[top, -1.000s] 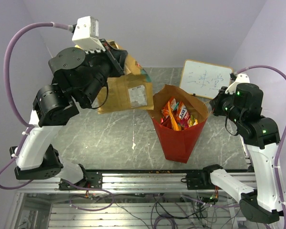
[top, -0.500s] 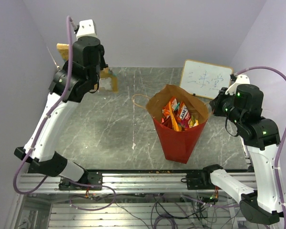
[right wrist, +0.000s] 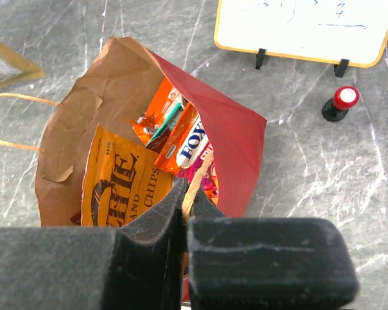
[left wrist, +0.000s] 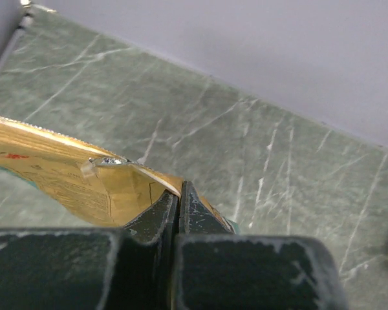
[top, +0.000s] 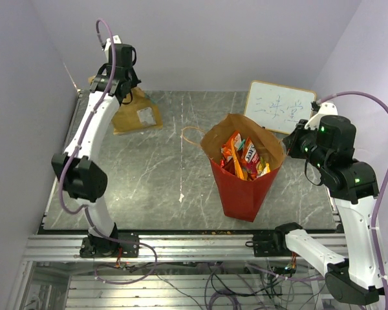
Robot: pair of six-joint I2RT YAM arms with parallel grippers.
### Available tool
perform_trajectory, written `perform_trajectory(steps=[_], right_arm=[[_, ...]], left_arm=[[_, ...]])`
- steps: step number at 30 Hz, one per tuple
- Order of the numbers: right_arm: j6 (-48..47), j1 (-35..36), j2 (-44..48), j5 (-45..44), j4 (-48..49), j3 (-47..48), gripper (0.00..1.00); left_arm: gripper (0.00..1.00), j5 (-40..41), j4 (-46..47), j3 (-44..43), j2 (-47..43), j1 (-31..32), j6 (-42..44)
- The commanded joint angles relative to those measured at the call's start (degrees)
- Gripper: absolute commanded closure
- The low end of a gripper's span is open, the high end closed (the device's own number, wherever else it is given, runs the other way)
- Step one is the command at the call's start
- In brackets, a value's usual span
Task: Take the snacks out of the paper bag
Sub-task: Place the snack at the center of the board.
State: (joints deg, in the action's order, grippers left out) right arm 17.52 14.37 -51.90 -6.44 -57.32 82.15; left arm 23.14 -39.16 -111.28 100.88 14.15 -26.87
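Note:
The paper bag (top: 242, 190) stands upright right of centre, red outside, brown inside (right wrist: 84, 97). Several snacks (top: 242, 155) fill it, among them an orange chips packet (right wrist: 119, 184) and a small orange packet (right wrist: 181, 139). My right gripper (top: 286, 147) is at the bag's right rim; in the right wrist view it (right wrist: 186, 200) is shut on the bag's orange cord handle (right wrist: 199, 177). My left gripper (top: 125, 90) is at the back left corner, shut on the top edge of the tan flat pack (top: 137, 114), which reaches down towards the table. The left wrist view also shows that pack (left wrist: 64, 174).
A white writing board (top: 279, 106) stands behind the bag, with a red-capped black object (right wrist: 339, 103) beside it. The bag's other cord handle (top: 189, 135) loops out to the left over the marble table (top: 149, 174). Purple walls close in the back and sides.
My left arm has carried the tan flat pack from near the bag to the back left corner and lowered it. The right arm and the bag have stayed put.

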Motion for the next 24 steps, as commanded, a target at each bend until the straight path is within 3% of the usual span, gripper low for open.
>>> perform_trajectory(steps=[1,6,13,17,22,24], right_arm=[[0.1,0.1,0.8,0.8,2.2,0.1,1.0],[-0.3,0.1,1.1,1.8,1.1,0.5,1.0],[-0.3,0.2,1.4,2.9,1.0,0.3,1.0],[-0.2,0.1,1.4,3.3,1.4,-0.3,1.0],[0.0,0.1,1.5,3.2,1.7,-0.9,1.0],[0.0,0.1,1.5,3.4,2.1,-1.1,1.0]], left_arm=[[0.93,-8.1,11.7,-6.2,3.8,-1.1,-1.8],[0.93,-11.5,17.1,-1.6,4.7,-3.0,-5.9],[0.9,-8.5,27.4,29.9,-10.3,-3.3,-13.8],[0.59,-5.9,18.2,40.9,-17.4,-3.6,-17.1],[0.31,-5.8,8.9,59.4,-35.2,-3.8,-21.9],[0.14,-6.9,4.6,63.9,-42.5,-3.8,-23.5]])
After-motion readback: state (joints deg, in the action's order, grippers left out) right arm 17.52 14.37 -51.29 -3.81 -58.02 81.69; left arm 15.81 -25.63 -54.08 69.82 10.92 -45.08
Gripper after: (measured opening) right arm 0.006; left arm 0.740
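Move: The left hand has the golden snack bag pinched. The empty patch of grey board meant for the bag lies almost straight below, perhaps 1 cm nearer the base and 2 cm to the right, some 31 cm down. The paper bag stands about 43 cm right and 30 cm nearer, its loose string loop roughly 23 cm right and 9 cm nearer. From the right hand that patch is about 24 cm ahead, 46 cm left and 33 cm down. Forward first, the left hand carries the hanging snack bag on about 5 cm over the board while sinking slightly, then turns sharply back and down, nearly 20 cm towards its base. Its fingers spread wide as it retreats, letting go of the bag; the wrist rolls some 15 degrees, left side down. The right hand keeps its pinch on the paper bag's handle. ##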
